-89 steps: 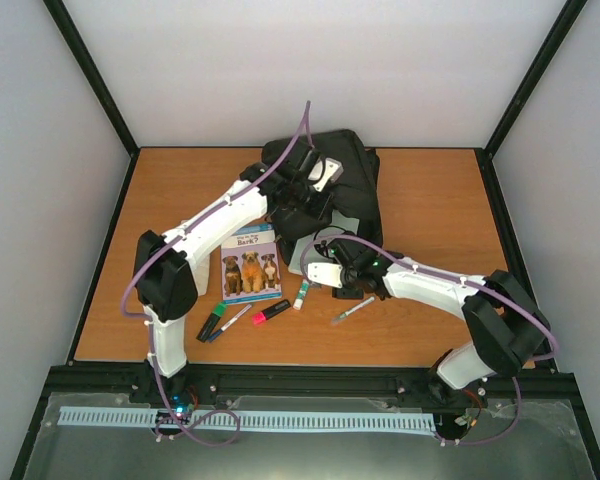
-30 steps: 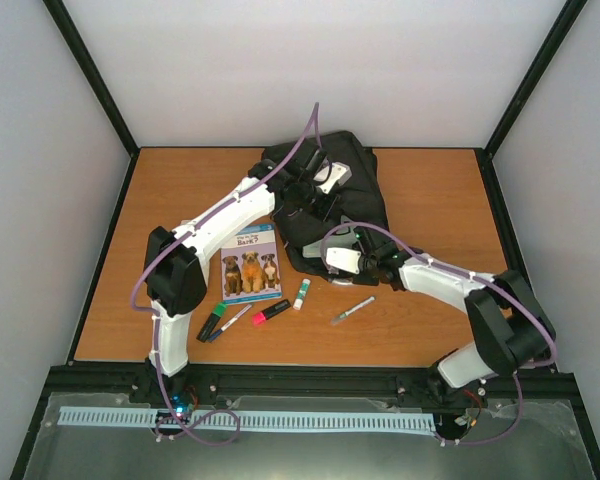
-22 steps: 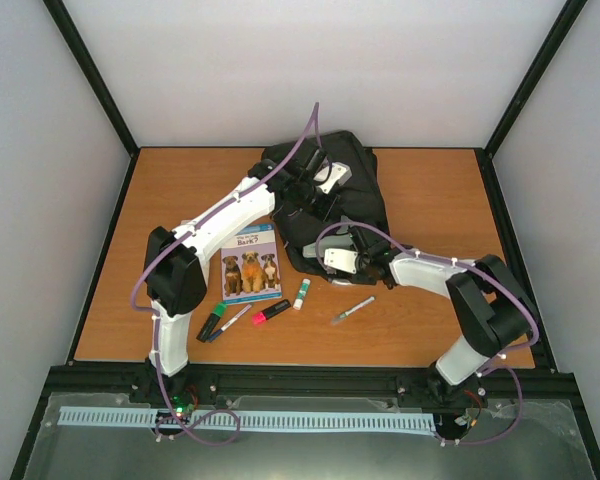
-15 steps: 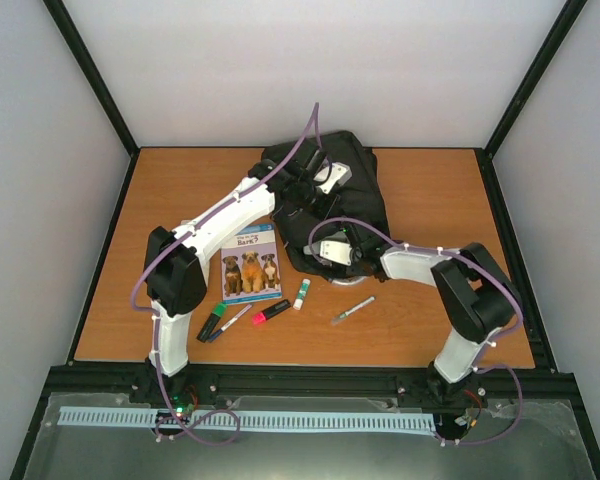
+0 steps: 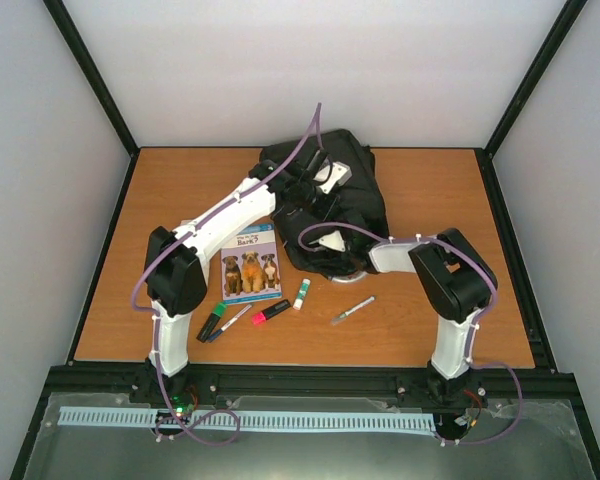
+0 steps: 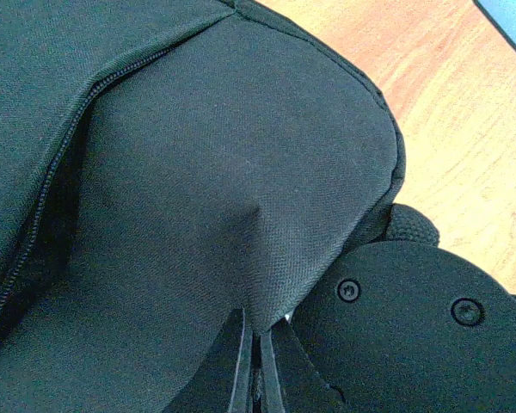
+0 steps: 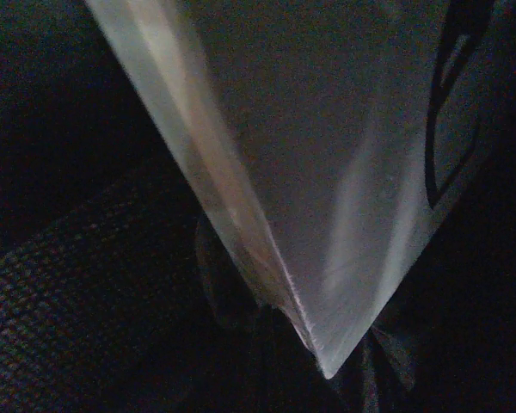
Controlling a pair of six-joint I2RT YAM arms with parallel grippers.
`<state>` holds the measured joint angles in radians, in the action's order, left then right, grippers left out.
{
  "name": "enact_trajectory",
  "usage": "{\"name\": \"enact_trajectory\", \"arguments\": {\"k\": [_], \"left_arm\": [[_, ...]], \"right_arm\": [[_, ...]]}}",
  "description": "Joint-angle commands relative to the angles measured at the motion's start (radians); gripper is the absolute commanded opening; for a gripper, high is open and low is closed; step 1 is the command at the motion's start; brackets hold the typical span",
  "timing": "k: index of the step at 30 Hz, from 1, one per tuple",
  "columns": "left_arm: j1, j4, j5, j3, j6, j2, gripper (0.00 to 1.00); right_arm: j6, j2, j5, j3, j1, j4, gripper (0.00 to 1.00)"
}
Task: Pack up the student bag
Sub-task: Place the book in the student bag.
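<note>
The student bag [image 5: 355, 195], big and black, lies at the back middle of the table. My left gripper [image 5: 310, 200] is shut on a fold of the bag's fabric [image 6: 198, 172] and holds it lifted; in the left wrist view the cloth peaks right at my left gripper [image 6: 258, 353]. My right gripper [image 5: 322, 243] has its tip well inside the bag, under the raised cloth. It is shut on the corner of a thin pale booklet [image 7: 327, 172], which reaches into the bag's dark inside. The right gripper's fingers are lost in the dark there.
On the table in front of the bag lie a dog picture book [image 5: 251, 262], a green marker [image 5: 212, 320], a thin pen [image 5: 232, 321], a red highlighter [image 5: 270, 312], a white and green stick [image 5: 302, 293] and another pen [image 5: 352, 309]. Black frame posts bound the table.
My right arm has folded up and pushed toward the back, and its gripper has shut on the pale booklet under the bag's raised cloth. The left gripper has kept its hold in the same place.
</note>
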<state>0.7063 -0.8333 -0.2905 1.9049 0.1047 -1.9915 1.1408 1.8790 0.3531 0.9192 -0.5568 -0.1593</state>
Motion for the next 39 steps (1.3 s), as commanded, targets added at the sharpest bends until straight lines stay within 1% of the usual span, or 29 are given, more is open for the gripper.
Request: {"name": "enact_trajectory", "arguments": {"k": [1,4,7,13,15,22,24,29,31,36,37,39], "left_arm": [[0.038,0.005,-0.072,0.011,-0.017,0.051,0.01],[0.038,0.003,-0.071,0.010,-0.020,0.052,0.01],[0.037,0.001,-0.068,0.015,-0.020,0.053,0.01],[0.038,-0.003,-0.067,0.022,-0.020,0.052,0.01],[0.038,-0.005,-0.066,0.020,-0.021,0.051,0.01],[0.038,-0.005,-0.077,0.020,-0.020,0.050,0.01],[0.039,-0.004,-0.081,0.020,-0.020,0.050,0.01],[0.041,-0.004,-0.087,0.018,-0.022,0.050,0.01],[0.044,-0.004,-0.086,0.017,-0.022,0.050,0.01],[0.044,-0.010,-0.068,0.020,-0.034,0.056,0.01],[0.044,-0.012,-0.060,0.019,-0.039,0.058,0.01],[0.044,-0.014,-0.041,0.018,-0.048,0.061,0.01]], "right_arm": [[-0.009,0.066,0.029,0.069,0.011,-0.071,0.03],[-0.037,0.060,0.002,0.066,0.005,-0.035,0.04],[-0.057,0.007,-0.062,0.037,-0.009,0.014,0.05],[-0.018,-0.084,-0.180,-0.030,-0.058,0.074,0.05],[-0.008,-0.100,-0.197,-0.050,-0.076,0.063,0.05],[0.003,-0.037,-0.176,0.016,-0.103,0.031,0.04],[0.005,-0.001,-0.143,0.035,-0.107,-0.016,0.03],[-0.021,0.059,-0.041,0.050,-0.109,-0.249,0.03],[-0.038,0.067,-0.039,0.063,-0.110,-0.272,0.03],[-0.060,0.055,-0.044,0.064,-0.123,-0.234,0.03],[-0.063,0.036,-0.056,0.059,-0.126,-0.211,0.03],[-0.071,0.004,-0.092,0.059,-0.134,-0.103,0.07]]}}
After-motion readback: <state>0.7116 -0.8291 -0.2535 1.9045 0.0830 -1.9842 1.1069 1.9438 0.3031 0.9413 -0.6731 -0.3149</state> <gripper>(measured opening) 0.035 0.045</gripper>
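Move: The book is inside the student bag, its near left corner right at the closed right fingertips and its middle roughly 9 cm ahead of that hand and 3 cm to its right, about level. The glue stick lies about 15 cm back and 14 cm left of the right hand; the white pen is some 19 cm back and 1 cm left. From the left hand, already pinching the raised bag cloth, the book lies about 12 cm ahead, 7 cm right and 16 cm below. Keep the left fingers pinching the bag's cloth to hold the mouth up, swaying no more than a centimetre. Inside the bag, ease the nearly shut right fingers 1 cm forward, draw back about 5 cm while sliding left and turning some 10 degrees counter-clockwise, then drive forward again still edging left, ending 7 cm left along the book's left side. ##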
